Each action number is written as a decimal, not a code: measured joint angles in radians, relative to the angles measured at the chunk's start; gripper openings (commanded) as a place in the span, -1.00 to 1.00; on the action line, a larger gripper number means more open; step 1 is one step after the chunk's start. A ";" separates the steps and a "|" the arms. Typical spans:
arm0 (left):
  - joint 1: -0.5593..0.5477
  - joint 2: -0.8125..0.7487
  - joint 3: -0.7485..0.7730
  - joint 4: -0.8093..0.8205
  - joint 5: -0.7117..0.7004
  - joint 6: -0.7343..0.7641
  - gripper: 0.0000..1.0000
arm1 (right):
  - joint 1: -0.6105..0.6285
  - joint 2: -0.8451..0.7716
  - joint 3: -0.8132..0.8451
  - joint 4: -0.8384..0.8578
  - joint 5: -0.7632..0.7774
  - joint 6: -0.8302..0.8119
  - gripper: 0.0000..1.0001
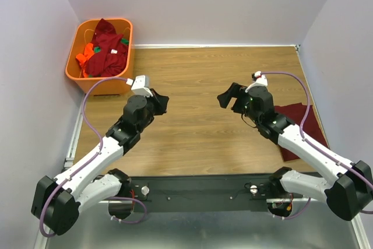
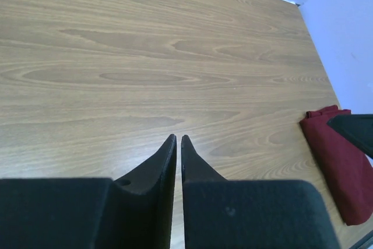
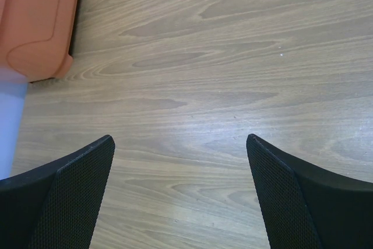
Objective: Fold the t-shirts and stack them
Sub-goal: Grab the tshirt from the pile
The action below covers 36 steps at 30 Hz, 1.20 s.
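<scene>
A folded maroon t-shirt (image 1: 303, 126) lies at the table's right edge, partly under my right arm; it also shows in the left wrist view (image 2: 341, 161). More maroon t-shirts (image 1: 108, 51) are heaped in the orange basket (image 1: 78, 74) at the back left. My left gripper (image 1: 160, 102) is shut and empty over bare wood (image 2: 178, 139). My right gripper (image 1: 228, 98) is open and empty above the table's middle (image 3: 180, 141), well left of the folded shirt.
The basket also holds a bright orange garment (image 1: 86, 55) and a bit of green one (image 1: 97, 49); its corner shows in the right wrist view (image 3: 38, 21). White walls close in the wooden table (image 1: 198, 68) at left, back and right.
</scene>
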 measured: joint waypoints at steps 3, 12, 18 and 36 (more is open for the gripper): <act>0.000 0.038 0.047 0.000 0.000 0.000 -0.41 | 0.000 -0.007 0.000 0.000 0.000 -0.004 1.00; 0.130 0.232 0.303 -0.010 0.002 -0.003 0.10 | 0.000 -0.023 -0.001 0.000 0.002 -0.030 1.00; 0.296 0.383 0.504 -0.048 -0.008 0.000 0.10 | 0.000 -0.024 -0.001 -0.002 0.001 -0.048 1.00; 0.647 0.973 1.087 -0.279 -0.198 0.153 0.11 | 0.000 0.104 -0.002 -0.012 -0.051 -0.071 1.00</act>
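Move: The burgundy t-shirt on top of the pile is about 30 cm ahead of the left hand, some 26 cm to its left and 7 cm lower. It lies in the orange bin, whose middle is about 28 cm ahead, 29 cm left and 11 cm below that hand. The orange shirt is roughly level with the burgundy one and 9 cm left of it. From the right hand the burgundy shirt is about 29 cm ahead, 48 cm left and 6 cm lower. The left hand swings about 27 cm forward and just as far left, first mostly forward while it climbs some 10 cm, then sweeping left over the bin's rim and sinking about 7 cm towards the burgundy t-shirt, turning roughly 45 degrees counter-clockwise with the fingers tipping down late. Its nearly shut fingers part to about half open early on and come to hang above the shirt with no touch to be seen, while the right hand, still wide open, sinks about 4 cm over the bare table near the end. ##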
